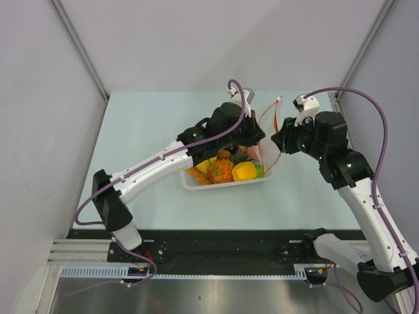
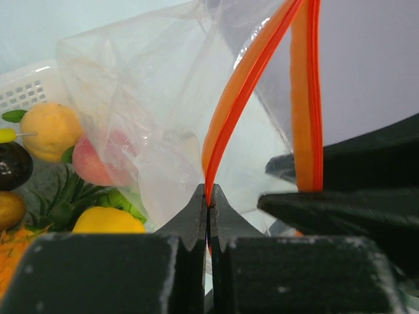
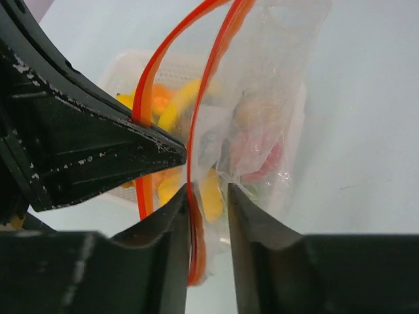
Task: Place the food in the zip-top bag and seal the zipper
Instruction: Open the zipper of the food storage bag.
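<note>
The clear zip-top bag (image 1: 270,127) hangs between my two grippers over the right end of a white basket (image 1: 196,184). The food (image 1: 226,170), toy fruits in yellow, orange, green and red, lies in that basket. My left gripper (image 2: 208,196) is shut on one side of the red-orange zipper (image 2: 236,104), with the bag (image 2: 144,98) spread above it. My right gripper (image 3: 208,196) has the other zipper strip (image 3: 191,131) between its jaws. That strip lies against the left finger, and a gap shows to the right finger. Fruit colours show through the bag (image 3: 275,78).
The perforated basket (image 2: 26,91) holds a peach-coloured fruit (image 2: 52,131), a yellow one (image 2: 108,221) and green leaves. The right gripper's black fingers (image 2: 340,209) sit close beside my left jaws. Grey walls enclose the pale table (image 1: 144,118) on three sides.
</note>
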{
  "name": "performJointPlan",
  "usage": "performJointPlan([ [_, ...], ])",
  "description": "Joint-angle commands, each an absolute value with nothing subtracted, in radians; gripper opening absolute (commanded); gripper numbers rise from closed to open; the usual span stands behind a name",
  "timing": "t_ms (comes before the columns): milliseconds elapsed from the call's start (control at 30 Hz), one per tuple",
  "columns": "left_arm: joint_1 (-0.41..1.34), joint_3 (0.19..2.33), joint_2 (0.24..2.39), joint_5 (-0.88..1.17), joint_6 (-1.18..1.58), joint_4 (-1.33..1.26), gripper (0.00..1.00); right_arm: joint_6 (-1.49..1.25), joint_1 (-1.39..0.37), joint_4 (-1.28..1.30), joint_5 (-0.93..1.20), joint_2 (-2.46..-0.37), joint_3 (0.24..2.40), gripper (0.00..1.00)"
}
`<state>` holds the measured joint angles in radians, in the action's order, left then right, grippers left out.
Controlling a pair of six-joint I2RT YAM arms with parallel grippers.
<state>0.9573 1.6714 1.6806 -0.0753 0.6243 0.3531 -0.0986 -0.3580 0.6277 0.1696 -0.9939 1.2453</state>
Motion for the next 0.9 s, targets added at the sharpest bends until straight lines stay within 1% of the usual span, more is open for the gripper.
performJointPlan([
  [0, 0.977, 1.715, 1.686, -0.045, 0.595, 0.304, 0.0, -0.081, -0.353, 0.618, 0.141, -0.989, 1.255, 0.14],
  [67, 0.977, 1.698, 1.669, -0.072, 0.574, 0.311, 0.0, -0.055, -0.347, 0.653, 0.106, -0.986, 1.27, 0.02],
  [100, 0.973, 1.687, 1.655, -0.09, 0.545, 0.314, 0.0, -0.04, -0.331, 0.701, 0.088, -0.983, 1.284, 0.0],
  [200, 0.94, 1.617, 1.602, -0.117, 0.512, 0.308, 0.0, 0.021, -0.282, 0.774, 0.011, -0.939, 1.281, 0.0],
  [267, 0.894, 1.553, 1.573, -0.085, 0.506, 0.287, 0.0, 0.066, -0.22, 0.793, -0.038, -0.891, 1.264, 0.0],
  [333, 0.861, 1.528, 1.568, -0.006, 0.502, 0.272, 0.0, 0.086, -0.171, 0.808, -0.067, -0.865, 1.269, 0.0],
  [400, 0.859, 1.519, 1.581, 0.099, 0.473, 0.255, 0.04, 0.098, -0.152, 0.831, -0.077, -0.862, 1.282, 0.0],
  [433, 0.861, 1.516, 1.588, 0.188, 0.471, 0.241, 0.05, 0.1, -0.146, 0.837, -0.077, -0.864, 1.298, 0.0],
  [467, 0.865, 1.514, 1.594, 0.218, 0.466, 0.226, 0.08, 0.104, -0.146, 0.845, -0.078, -0.864, 1.305, 0.0],
  [633, 0.891, 1.542, 1.669, 0.296, 0.422, 0.187, 0.12, 0.14, -0.141, 0.91, -0.127, -0.851, 1.324, 0.0],
  [733, 0.891, 1.574, 1.713, 0.36, 0.402, 0.176, 0.28, 0.124, -0.141, 0.937, -0.083, -0.83, 1.301, 0.0],
  [767, 0.891, 1.58, 1.716, 0.389, 0.391, 0.175, 0.39, 0.118, -0.141, 0.951, -0.075, -0.828, 1.293, 0.0],
  [800, 0.89, 1.582, 1.713, 0.408, 0.377, 0.176, 0.48, 0.111, -0.141, 0.954, -0.071, -0.833, 1.289, 0.0],
  [833, 0.89, 1.58, 1.698, 0.419, 0.359, 0.179, 0.68, 0.1, -0.141, 0.959, -0.071, -0.834, 1.286, 0.0],
  [867, 0.89, 1.562, 1.683, 0.426, 0.315, 0.186, 0.74, 0.097, -0.141, 0.959, -0.071, -0.834, 1.282, 0.0],
])
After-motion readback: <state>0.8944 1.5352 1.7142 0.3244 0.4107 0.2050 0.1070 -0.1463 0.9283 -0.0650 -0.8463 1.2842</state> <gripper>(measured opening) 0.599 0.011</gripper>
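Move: The right hand's half-open fingers already straddle the bag's right zipper lip, about 1 cm to the left of its hand point and level with it. The yellow pepper lies some 4 cm ahead, 7 cm left and 16 cm below; the peach some 11 cm ahead, 2 cm left and 15 cm below. That lip is about 4 cm to the right of the left hand, which already holds the opposite lip, level with it. Rightward by about 12 cm goes the right hand, after its fingers pinch shut on the right zipper lip; it also draws back some 4 cm, turning about 20 degrees clockwise with its left side dipping. The left hand, still gripping at first, pulls left and a little forward and down about 4 cm, then swings back to the right, back and down with a clockwise turn while its fingers open and let go of the other lip. ##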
